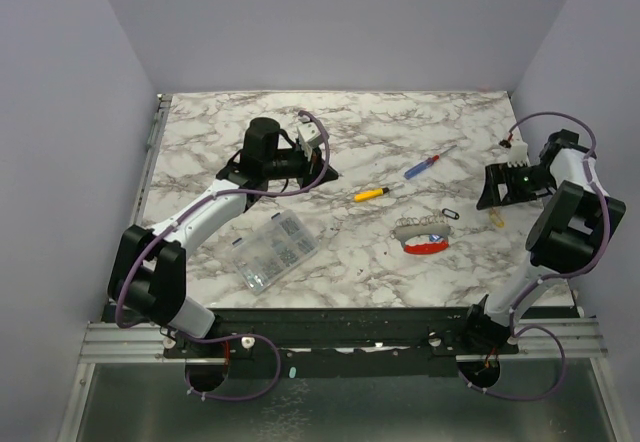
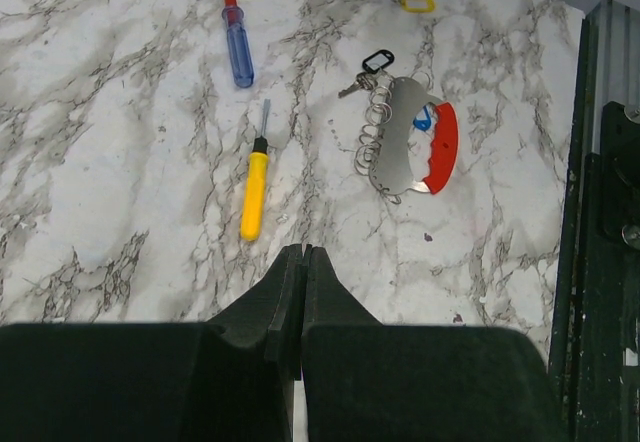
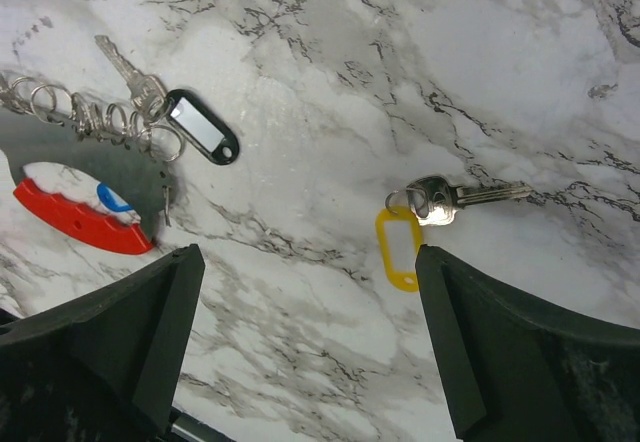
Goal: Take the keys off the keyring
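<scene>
The keyring (image 1: pixel 425 241), a red curved band on a grey metal piece (image 2: pixel 410 147), lies flat on the marble right of centre. A row of small split rings runs along its edge. A key with a black tag (image 2: pixel 377 62) (image 3: pixel 200 127) hangs from those rings, and a blue tag (image 3: pixel 112 198) shows inside the red band. A key with a yellow tag (image 3: pixel 398 247) (image 1: pixel 497 217) lies loose on the table, apart from the keyring (image 3: pixel 85 217). My right gripper (image 3: pixel 310 262) (image 1: pixel 490 197) stands open just above it, holding nothing. My left gripper (image 2: pixel 302 252) (image 1: pixel 328 172) is shut and empty, far left of the keyring.
A yellow-handled screwdriver (image 1: pixel 371 193) (image 2: pixel 255 192) lies between my left gripper and the keyring, and a blue-and-red screwdriver lies behind the keyring. A clear compartment box (image 1: pixel 277 250) sits near the front left. The table's black front rail (image 2: pixel 600 212) runs some way in front of the keyring.
</scene>
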Available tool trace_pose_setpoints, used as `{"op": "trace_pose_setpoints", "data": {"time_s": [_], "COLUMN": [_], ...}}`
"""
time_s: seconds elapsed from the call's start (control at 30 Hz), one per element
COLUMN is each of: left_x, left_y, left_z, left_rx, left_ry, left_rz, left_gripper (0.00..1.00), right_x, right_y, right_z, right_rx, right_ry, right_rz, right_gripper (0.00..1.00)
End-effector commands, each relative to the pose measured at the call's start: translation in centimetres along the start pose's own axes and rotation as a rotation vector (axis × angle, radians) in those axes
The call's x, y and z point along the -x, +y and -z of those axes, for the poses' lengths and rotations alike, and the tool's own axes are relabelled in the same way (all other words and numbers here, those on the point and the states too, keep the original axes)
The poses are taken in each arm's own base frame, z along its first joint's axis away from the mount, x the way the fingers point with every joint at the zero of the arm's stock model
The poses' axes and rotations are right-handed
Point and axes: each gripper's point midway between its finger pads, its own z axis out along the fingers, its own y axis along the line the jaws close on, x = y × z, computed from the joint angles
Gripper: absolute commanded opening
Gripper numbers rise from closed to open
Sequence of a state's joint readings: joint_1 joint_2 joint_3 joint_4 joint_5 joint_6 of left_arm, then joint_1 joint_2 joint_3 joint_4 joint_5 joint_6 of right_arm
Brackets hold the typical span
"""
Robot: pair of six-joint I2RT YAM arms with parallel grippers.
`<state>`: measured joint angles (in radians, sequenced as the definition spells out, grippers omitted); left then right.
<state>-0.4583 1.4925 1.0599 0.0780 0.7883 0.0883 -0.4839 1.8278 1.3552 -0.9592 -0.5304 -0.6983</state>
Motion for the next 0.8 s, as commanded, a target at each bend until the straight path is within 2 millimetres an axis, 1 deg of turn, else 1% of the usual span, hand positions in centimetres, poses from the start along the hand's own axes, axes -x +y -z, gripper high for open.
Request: {"op": "trace_pose_setpoints", "data": {"time_s": [0.0, 0.07, 0.13, 0.23, 0.33, 0.4, 0.47, 0.53, 0.6, 0.7, 0.77], "left_x": [1.1, 1.1, 1.0, 0.3, 0.1, -0.1, -0.3, -0.6, -0.9, -1.4, -1.8], "left_y": [0.7, 0.8, 1.4, 2.5, 3.9, 4.9, 5.8, 6.4, 6.6, 6.5, 6.5], "left_z": [-0.1, -0.1, 0.0, 0.2, 0.8, 1.3, 1.8, 2.4, 2.8, 3.2, 3.3], "left_rx": [0.029, 0.034, 0.048, 0.056, 0.073, 0.092, 0.111, 0.126, 0.136, 0.147, 0.157], "left_ry": [-0.007, 0.003, 0.025, 0.073, 0.092, 0.107, 0.115, 0.124, 0.131, 0.141, 0.147], "left_rz": [-0.018, -0.005, 0.019, 0.07, 0.123, 0.147, 0.167, 0.174, 0.173, 0.167, 0.171], "left_gripper": [0.0, 0.01, 0.05, 0.1, 0.2, 0.3, 0.39, 0.49, 0.58, 0.73, 0.75], "right_x": [1.5, 2.1, 2.7, 3.8, 4.7, 4.6, 3.8, 2.3, 0.7, -0.9, -2.0], "right_y": [1.8, 2.6, 3.7, 5.3, 7.1, 8.3, 9.4, 10.2, 10.4, 11.1, 11.3], "right_z": [2.4, 3.1, 3.8, 4.4, 4.8, 4.7, 3.8, 2.4, 0.9, -0.7, -1.8], "right_rx": [0.04, 0.058, 0.091, 0.131, 0.177, 0.208, 0.222, 0.224, 0.208, 0.225, 0.24], "right_ry": [-0.059, -0.084, -0.107, -0.135, -0.16, -0.155, -0.117, -0.058, 0.006, 0.054, 0.095], "right_rz": [0.043, 0.052, 0.062, 0.084, 0.116, 0.144, 0.172, 0.205, 0.233, 0.24, 0.226], "right_gripper": [0.98, 0.98, 0.98, 0.98, 0.98, 0.98, 0.97, 0.96, 0.95, 0.94, 0.93]}}
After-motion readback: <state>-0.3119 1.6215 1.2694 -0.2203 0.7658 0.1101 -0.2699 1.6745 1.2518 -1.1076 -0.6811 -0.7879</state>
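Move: The keyring with its red handle lies on the table some 16 cm to the right hand's left, 4 cm nearer the base and about 7 cm lower. At that same table height, the black tag with its key, at the keyring's near-hand end, lies roughly 10 cm left and level with this hand; the yellow tag is about 3 cm right and level with it. From the left hand the keyring lies about 25 cm right, 4 cm back and 22 cm below. Towards the keyring, touching nothing, the right hand swings about 11 cm left in an arc: it first rises some 7 cm off the yellow tag's spot, then sinks about 4 and draws 4 back, turning some 15 degrees counter-clockwise, fingers still wide. The left hand goes about 5 cm forward and 5 left, away from the keyring, its nearly shut fingers opening most of the way. ##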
